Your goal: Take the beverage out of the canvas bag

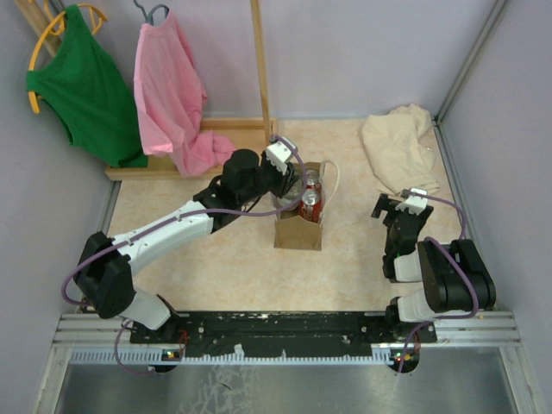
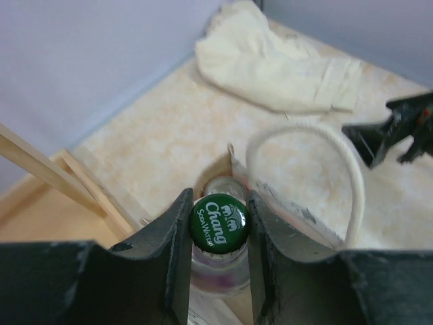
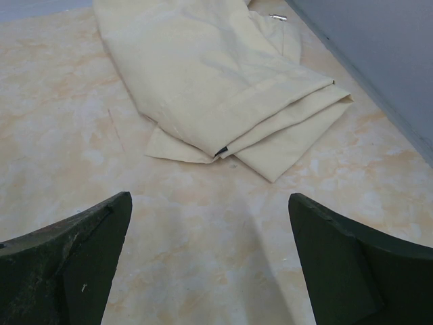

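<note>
The small tan-brown canvas bag [image 1: 298,226] stands mid-table with a white rope handle [image 1: 335,177] looping at its right side; the handle also shows in the left wrist view [image 2: 342,152]. Above the bag, in my left gripper, hangs a glass bottle [image 2: 218,261] with a green Chang soda-water cap [image 2: 218,224]. A red can [image 1: 310,200] shows in the bag from above. My left gripper [image 2: 216,227] is over the bag mouth, its jaws closed against both sides of the bottle's cap. My right gripper [image 3: 210,223] is open and empty, low over bare tabletop to the right of the bag.
A pale beige cloth heap [image 1: 398,147] lies at the back right, just ahead of my right gripper [image 1: 401,205]. A wooden rack [image 1: 255,60] at the back left holds a green shirt [image 1: 84,82] and a pink shirt [image 1: 177,95]. Walls close in both sides.
</note>
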Tool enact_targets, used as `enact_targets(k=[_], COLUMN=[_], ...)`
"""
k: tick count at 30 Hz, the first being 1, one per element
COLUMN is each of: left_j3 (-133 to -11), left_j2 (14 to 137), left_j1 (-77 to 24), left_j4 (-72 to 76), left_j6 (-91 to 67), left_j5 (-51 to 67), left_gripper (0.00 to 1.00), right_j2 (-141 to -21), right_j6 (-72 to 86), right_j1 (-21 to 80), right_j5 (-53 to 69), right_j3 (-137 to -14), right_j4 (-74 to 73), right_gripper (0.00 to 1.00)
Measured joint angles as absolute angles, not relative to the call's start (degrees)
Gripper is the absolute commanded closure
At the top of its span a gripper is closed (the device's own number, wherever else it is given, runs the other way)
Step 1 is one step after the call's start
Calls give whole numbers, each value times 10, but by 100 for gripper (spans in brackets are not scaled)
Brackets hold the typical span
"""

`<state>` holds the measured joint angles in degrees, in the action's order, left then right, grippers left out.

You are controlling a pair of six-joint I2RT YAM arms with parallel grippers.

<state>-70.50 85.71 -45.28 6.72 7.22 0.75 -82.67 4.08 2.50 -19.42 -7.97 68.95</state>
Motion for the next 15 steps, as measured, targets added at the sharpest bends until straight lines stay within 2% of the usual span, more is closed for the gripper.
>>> enact_targets(k=[6, 15], left_j3=[-805, -813], left_j2=[852, 836], left_j1=[-453, -451], left_j4=[48, 31], left_j6=[101, 130], left_j5=[-29, -81], left_gripper=[100, 100], right_j2=[-827, -827], right_j6=[41, 41], right_j1=[25, 25], right_j5=[-194, -194], right_j3=[-80, -80], right_j4=[689, 689], right_gripper=[1, 1])
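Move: The bottle hangs by its capped neck from the left hand over the bag. The purple can already on the table, marking the side cleared for drinks, lies about 15 cm left of the hand, 2 cm farther out and 24 cm below. The bag's middle is 3 cm right, 1 cm ahead and 21 cm down; inside, the front red can is 6 cm right, 2 cm back and 24 cm down. From the right hand, the table can is some 48 cm left, 4 cm ahead and 5 cm down. Upward first and quickly, about 10 cm, the left hand draws the bottle out of the bag, keeping its pinch on the neck. The climb then stops and the hand eases some 3 cm left, towards the purple can's side, and slightly forward, while its fingers tip up and the wrist turns counter-clockwise, each about 10 degrees. ##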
